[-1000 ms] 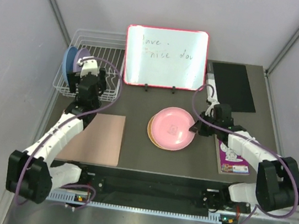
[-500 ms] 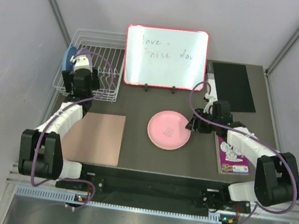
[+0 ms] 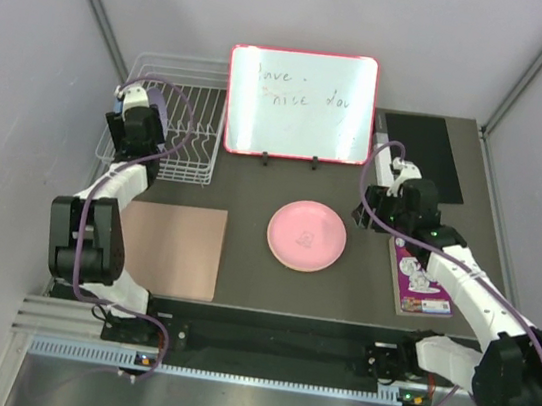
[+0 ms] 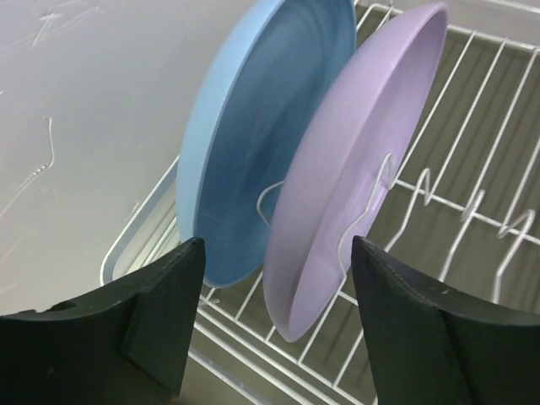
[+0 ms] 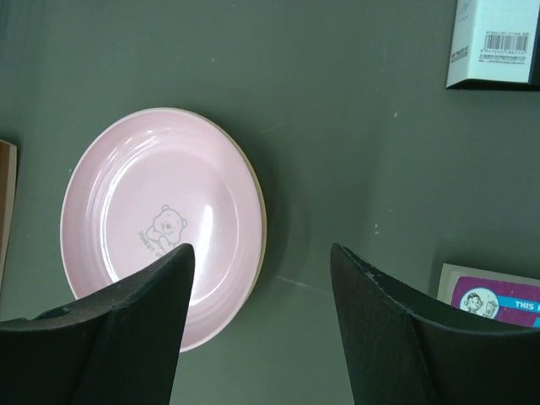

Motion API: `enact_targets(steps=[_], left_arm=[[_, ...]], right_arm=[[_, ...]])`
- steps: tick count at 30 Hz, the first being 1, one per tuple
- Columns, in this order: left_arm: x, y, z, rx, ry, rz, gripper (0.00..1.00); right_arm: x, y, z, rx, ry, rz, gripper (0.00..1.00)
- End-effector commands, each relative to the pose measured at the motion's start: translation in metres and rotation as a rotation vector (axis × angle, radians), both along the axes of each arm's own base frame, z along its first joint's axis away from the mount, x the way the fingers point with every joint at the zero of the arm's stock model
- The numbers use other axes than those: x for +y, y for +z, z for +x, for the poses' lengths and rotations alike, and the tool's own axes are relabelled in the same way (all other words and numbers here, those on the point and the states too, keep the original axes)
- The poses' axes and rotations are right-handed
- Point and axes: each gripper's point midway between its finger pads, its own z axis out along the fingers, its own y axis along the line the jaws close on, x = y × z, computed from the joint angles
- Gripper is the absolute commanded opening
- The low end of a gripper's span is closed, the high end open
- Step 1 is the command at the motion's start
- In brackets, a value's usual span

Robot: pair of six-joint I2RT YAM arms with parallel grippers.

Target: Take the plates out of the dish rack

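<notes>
The white wire dish rack (image 3: pixel 183 128) stands at the back left. In the left wrist view the light blue plate (image 4: pixel 253 143) and the lavender plate (image 4: pixel 354 169) stand upright side by side between the rack's tines (image 4: pixel 472 202). My left gripper (image 3: pixel 128 114) is open just in front of them (image 4: pixel 274 337), with the lavender plate's lower edge between the fingers and untouched. The pink plate (image 3: pixel 307 235) lies flat mid-table on the orange-yellow plate, of which only a thin rim (image 5: pixel 262 221) shows. My right gripper (image 3: pixel 370 215) is open and empty, above the table just right of the pink plate (image 5: pixel 156 224).
A red-framed whiteboard (image 3: pixel 300 104) stands right of the rack. A black mat (image 3: pixel 421 155) lies back right, a purple booklet (image 3: pixel 422 281) at the right, a brown board (image 3: pixel 176 248) front left. A white box (image 5: pixel 494 42) shows in the right wrist view.
My left gripper has moved back and left to the rack's left end, up to the two standing plates. My right gripper has drawn back from the pink plate, which now sits square on the orange-yellow one.
</notes>
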Motion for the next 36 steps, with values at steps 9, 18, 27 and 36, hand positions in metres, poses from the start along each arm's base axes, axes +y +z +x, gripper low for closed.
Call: enact_targets(steps=[9, 18, 27, 36], left_arm=[[-0.004, 0.020, 0.017, -0.104, -0.052, -0.014, 0.34], [0.004, 0.003, 0.024, -0.054, -0.009, -0.003, 0.12], [0.011, 0.026, 0.010, -0.101, 0.076, 0.064, 0.00], [-0.004, 0.086, -0.037, -0.192, 0.269, 0.267, 0.00]], right_arm=[[-0.001, 0.000, 0.013, -0.009, -0.023, -0.008, 0.67], [0.000, -0.011, 0.009, 0.020, -0.015, -0.007, 0.67], [0.001, -0.015, 0.014, 0.023, -0.014, -0.009, 0.67], [0.000, -0.012, 0.013, 0.014, -0.023, -0.004, 0.67]])
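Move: The purple plate stands on edge in the rack with its near rim already between the left hand's open fingers. Its middle lies some 7 cm straight ahead of that hand, at about its height. The blue plate stands about 5 cm to the left of the purple one; the peach board lies about 21 cm back and 8 cm right of the left hand, some 14 cm below. From the right hand the purple plate is roughly 48 cm left, 11 cm ahead and 4 cm higher. The purple plate's near rim gets pinched between the left fingers, which ease about 1 cm forward and down as they close and then keep their grip. Late on, the left hand draws back some 3 cm towards its base and about 2 cm up, edging right, its left side rolling up. The right hand, open and empty, sinks about 2.5 cm. ##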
